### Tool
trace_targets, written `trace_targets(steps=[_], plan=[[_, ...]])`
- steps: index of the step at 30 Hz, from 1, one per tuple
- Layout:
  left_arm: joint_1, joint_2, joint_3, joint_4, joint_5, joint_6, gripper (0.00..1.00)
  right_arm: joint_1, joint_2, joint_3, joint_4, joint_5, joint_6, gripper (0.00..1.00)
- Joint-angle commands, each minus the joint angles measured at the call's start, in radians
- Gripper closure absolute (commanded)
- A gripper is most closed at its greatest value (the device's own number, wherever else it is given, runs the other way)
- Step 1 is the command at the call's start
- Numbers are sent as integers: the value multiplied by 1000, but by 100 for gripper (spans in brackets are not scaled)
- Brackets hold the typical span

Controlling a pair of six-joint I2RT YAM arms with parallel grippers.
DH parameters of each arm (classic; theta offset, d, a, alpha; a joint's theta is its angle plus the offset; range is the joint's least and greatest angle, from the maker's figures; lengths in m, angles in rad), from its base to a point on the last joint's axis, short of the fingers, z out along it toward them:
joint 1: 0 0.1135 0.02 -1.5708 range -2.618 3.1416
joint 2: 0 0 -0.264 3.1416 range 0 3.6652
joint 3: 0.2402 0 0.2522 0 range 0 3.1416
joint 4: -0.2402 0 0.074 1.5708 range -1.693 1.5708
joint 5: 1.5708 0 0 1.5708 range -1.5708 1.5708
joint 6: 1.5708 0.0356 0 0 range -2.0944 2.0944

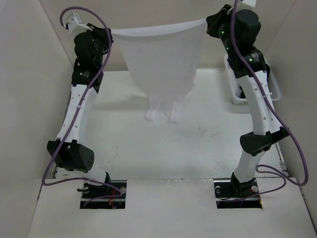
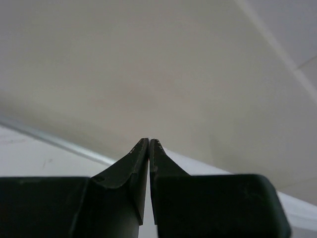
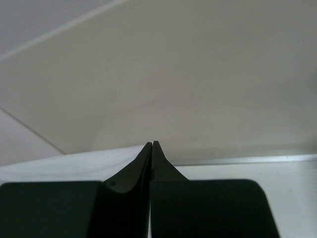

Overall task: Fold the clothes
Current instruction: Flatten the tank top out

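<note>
The clothes [image 1: 159, 59], a thin white garment, hang in the air at the back of the table, the top edge pulled taut between both arms. My left gripper [image 1: 110, 33] is shut on the top left corner and my right gripper [image 1: 209, 22] on the top right corner. The cloth narrows downward, and its bunched lower end [image 1: 162, 111] reaches down to about the table. In the left wrist view the gripper [image 2: 149, 140] is shut, with white cloth [image 2: 223, 173] running off to its right. In the right wrist view the gripper [image 3: 152, 143] is shut too, the clothes [image 3: 74, 159] stretching away to its left.
A white bin [image 1: 236, 94] stands at the back right, partly behind the right arm. Beige walls close in the table [image 1: 148, 153] on the left, back and right. Both arms are raised high, with cables looping beside them.
</note>
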Motion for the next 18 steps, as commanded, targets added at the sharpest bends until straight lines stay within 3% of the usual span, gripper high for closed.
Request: trace_targets(steps=[1,5,8,13,18], plan=[[8,-101,98,88,27,22,97,3,-60,158,20,-24,15,100],[6,-132,73,97,27,36,97,4,-98,146,11,-24,-4,100],[-2,-191,-16,126,24,44,96,4,-179,16,22,-19,-7,100],[-51,-329,-311,216,-12,65,96,10,-444,-526,199,5,5,100],[-141,-571,-772,269,-107,64,96,67,-737,-1117,330,33,74,100]])
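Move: The tank top already hangs stretched between the two hands. The clear middle of the table, where it is to lie, is some 22 cm back and 46 cm below the left hand, 16 cm to its right; from the right hand it is about 22 cm back, 16 cm left and 52 cm down. The white basket stands roughly 25 cm to the right of the right hand, level with it in reach, 46 cm below. Still gripping the tank top, both hands draw back 11 cm, rising some 10, then dropping towards the table. ##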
